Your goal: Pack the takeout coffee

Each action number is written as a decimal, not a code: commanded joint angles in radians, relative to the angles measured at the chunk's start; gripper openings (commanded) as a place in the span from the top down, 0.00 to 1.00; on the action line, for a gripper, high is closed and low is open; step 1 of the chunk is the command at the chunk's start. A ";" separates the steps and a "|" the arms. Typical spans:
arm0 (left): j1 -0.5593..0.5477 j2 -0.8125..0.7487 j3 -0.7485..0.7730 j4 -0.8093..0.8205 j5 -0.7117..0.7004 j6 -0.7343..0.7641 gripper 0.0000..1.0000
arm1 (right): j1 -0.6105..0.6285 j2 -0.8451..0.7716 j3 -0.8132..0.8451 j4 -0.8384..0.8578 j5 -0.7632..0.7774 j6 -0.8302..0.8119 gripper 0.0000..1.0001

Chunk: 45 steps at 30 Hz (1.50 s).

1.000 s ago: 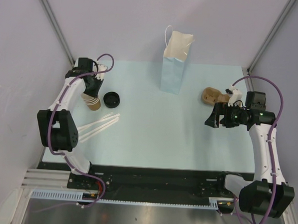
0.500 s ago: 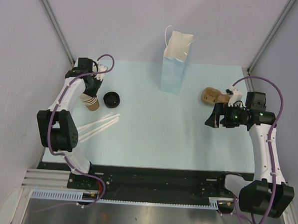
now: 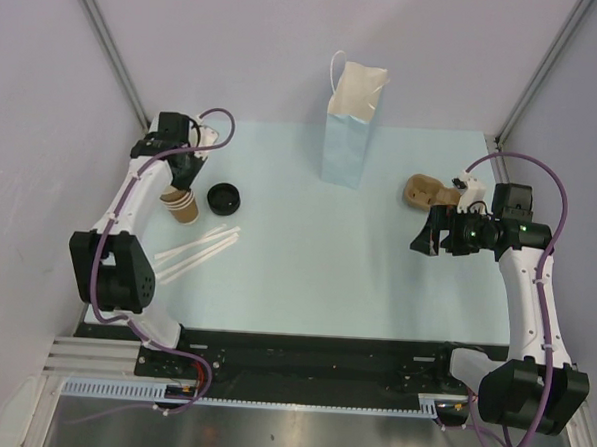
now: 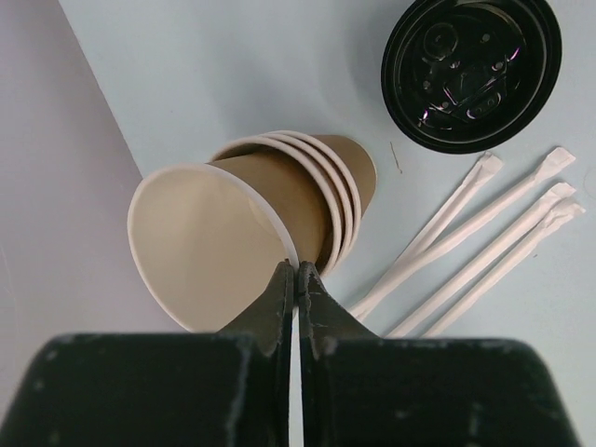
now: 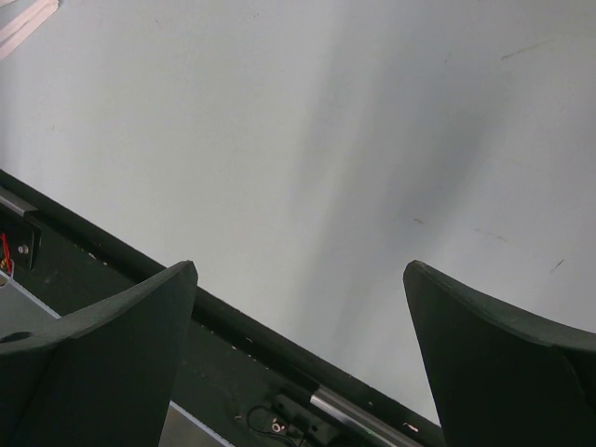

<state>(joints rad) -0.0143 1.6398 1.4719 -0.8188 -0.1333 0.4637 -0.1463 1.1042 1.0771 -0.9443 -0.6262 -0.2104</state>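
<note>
No lidded takeout coffee shows in any view. A stack of unlidded tan paper cups (image 4: 307,200) leans at the far left of the table (image 3: 182,204). My left gripper (image 4: 298,272) is shut on the thin rim of the nearest cup (image 4: 205,242), one finger inside it and one outside. A loose black lid (image 4: 472,73) lies just right of the stack (image 3: 223,198). My right gripper (image 5: 298,307) hangs open over bare table at the right (image 3: 426,238), with nothing between its fingers.
Several wrapped white straws (image 4: 484,237) lie in front of the cups (image 3: 199,246). A pale blue paper bag (image 3: 347,136) stands upright at the back centre. A brown object (image 3: 426,191) lies at the back right, near the right arm.
My left gripper has closed onto the nearest cup's rim, and that wrist has shifted slightly. The right arm has not moved.
</note>
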 commanded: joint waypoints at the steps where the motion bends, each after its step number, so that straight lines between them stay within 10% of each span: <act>1: -0.032 -0.070 0.019 0.032 -0.063 0.039 1.00 | -0.006 -0.020 0.000 0.021 -0.021 -0.001 0.00; 16: -0.084 -0.144 0.258 -0.152 -0.063 0.076 1.00 | -0.007 -0.029 0.001 0.025 -0.032 0.002 0.00; 32: -0.875 -0.342 -0.111 0.003 -0.123 0.161 1.00 | -0.022 -0.053 0.001 0.029 -0.021 0.011 0.00; 45: -1.107 -0.086 -0.220 0.233 -0.071 0.047 1.00 | -0.044 -0.046 0.001 0.022 -0.012 0.013 0.00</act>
<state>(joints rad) -1.1248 1.5188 1.2518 -0.7212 -0.2077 0.5716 -0.1829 1.0683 1.0771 -0.9401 -0.6395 -0.2096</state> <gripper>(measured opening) 0.009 0.994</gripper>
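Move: My left hand already pinches the top cup's rim. The bare table spot I take it to lies about 18 cm back, 35 cm right and 15 cm below. The cup stack is 3 cm ahead, 1 cm left and 10 cm down; the black lid 7 cm ahead and 8 cm right, the straws 6 cm back and 3 cm right, both near table level. From my right hand the spot is roughly 5 cm back, 22 cm left and 18 cm below. Keeping my pinch on the rim, I draw the cup up out of the stack with my left hand, about 15 cm in all, then swing it some 33 cm right and 18 cm back towards me, over the straws' side of the table. My hand turns about 65 degrees clockwise as it goes, and the last part sinks some 17 cm towards the bare near-middle of the table. ##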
